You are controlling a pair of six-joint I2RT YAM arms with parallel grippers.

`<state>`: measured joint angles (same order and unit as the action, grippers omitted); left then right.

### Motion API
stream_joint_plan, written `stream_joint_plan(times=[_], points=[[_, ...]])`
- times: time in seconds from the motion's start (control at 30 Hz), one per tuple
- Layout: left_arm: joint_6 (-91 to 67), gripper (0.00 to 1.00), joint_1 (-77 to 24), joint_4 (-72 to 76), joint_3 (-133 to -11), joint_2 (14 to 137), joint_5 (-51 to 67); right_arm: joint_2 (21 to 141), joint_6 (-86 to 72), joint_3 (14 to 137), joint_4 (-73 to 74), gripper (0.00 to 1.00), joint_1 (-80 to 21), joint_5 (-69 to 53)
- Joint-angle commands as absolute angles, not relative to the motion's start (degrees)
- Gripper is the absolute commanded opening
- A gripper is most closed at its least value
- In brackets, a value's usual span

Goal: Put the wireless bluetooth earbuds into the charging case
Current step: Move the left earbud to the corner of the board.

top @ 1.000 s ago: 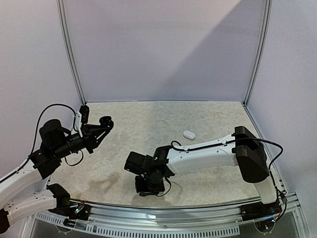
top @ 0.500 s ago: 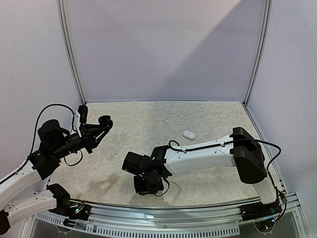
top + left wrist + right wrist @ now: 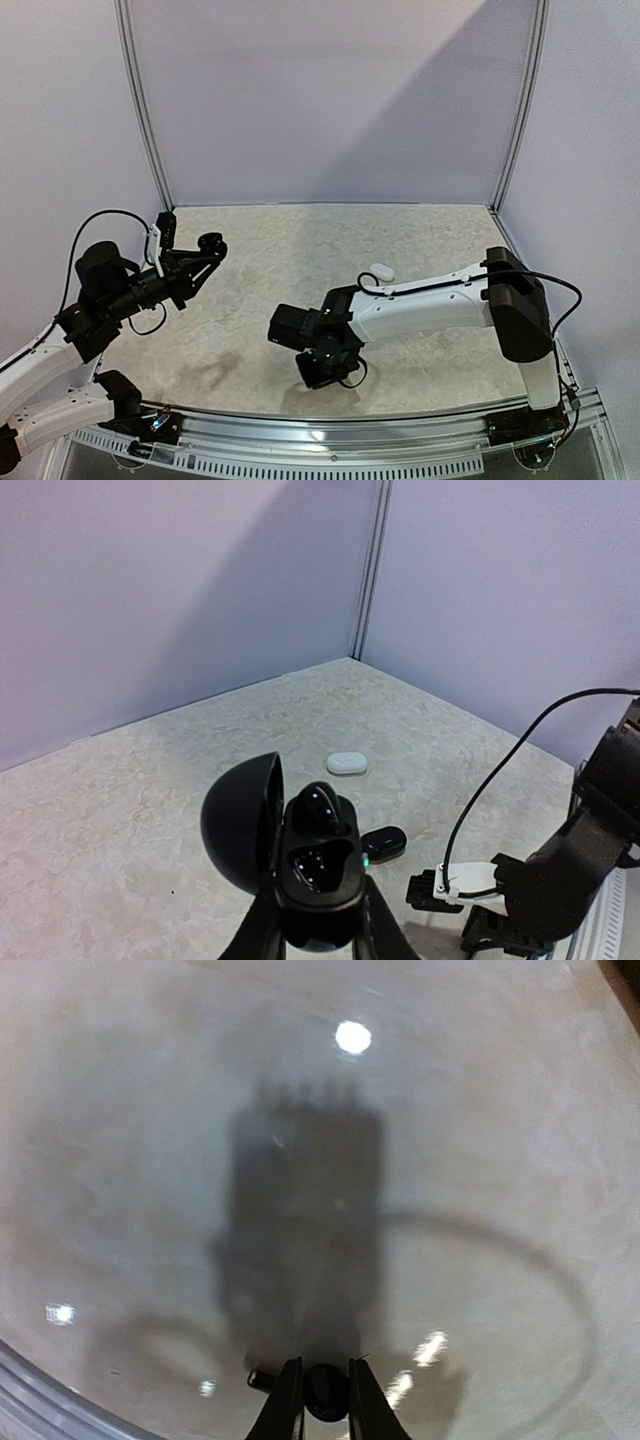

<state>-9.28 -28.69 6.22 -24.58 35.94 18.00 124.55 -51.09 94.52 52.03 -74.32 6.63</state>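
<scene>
My left gripper point(image 3: 320, 925) is shut on the base of a black charging case point(image 3: 322, 875), held in the air at the left of the table point(image 3: 208, 247). Its round lid point(image 3: 240, 815) stands open to the left. One glossy black earbud point(image 3: 318, 806) sits in the far socket, and the near socket is bare. In the right wrist view my right gripper point(image 3: 326, 1392) is shut on a second black earbud point(image 3: 326, 1396), just above the table. The top view puts this gripper point(image 3: 326, 370) near the front edge, well to the right of the case.
A closed white case point(image 3: 381, 270) lies mid-table, also seen in the left wrist view point(image 3: 347, 764). A small black oblong thing point(image 3: 384, 844) lies just beyond the held case. The metal front rail point(image 3: 330, 425) runs close under the right gripper. Walls close in three sides.
The right jaws have closed in on the black earbud, and the right arm has shifted a little to the right. The left arm and its case have stayed put.
</scene>
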Motion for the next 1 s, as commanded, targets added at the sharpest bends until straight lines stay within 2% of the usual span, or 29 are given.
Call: stream_joint_plan(times=[0.0,0.23,0.53,0.73,0.97], points=[[-8.35,0.0,-27.95,5.44,-24.83,35.94,18.42,123.35,-42.28,87.46,57.43,0.14,-72.43,8.84],[-8.18,0.0,-27.95,5.54,-24.89,36.12,18.54,122.37,-28.58,83.72,53.86,0.17,-71.08,7.39],[-7.93,0.0,-27.95,5.04,-25.35,36.22,18.57,122.65,-17.21,85.33,52.75,0.29,-67.08,6.7],[-7.86,0.0,-27.95,4.98,-25.03,36.29,18.46,121.66,-18.63,88.57,52.98,0.35,-66.93,4.15],[-7.5,0.0,-27.95,5.49,-24.26,36.3,18.28,114.84,-34.1,86.36,51.03,0.44,-66.54,8.59]])
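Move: The right hand already pinches the left earbud between its pads, close above the board near its front edge; it goes to a bare patch about 5 cm to the right and 4 cm ahead. The closed black case lies some 16 cm ahead and 6 cm right of the hand, the white case roughly 27 cm ahead and 13 cm right. From the left hand, the earbud is about 15 cm right, 9 cm back and 24 cm below. Right hand takes the pinched left earbud about 5 cm right, then 4 forward, twisting counter-clockwise, fingers opening. ##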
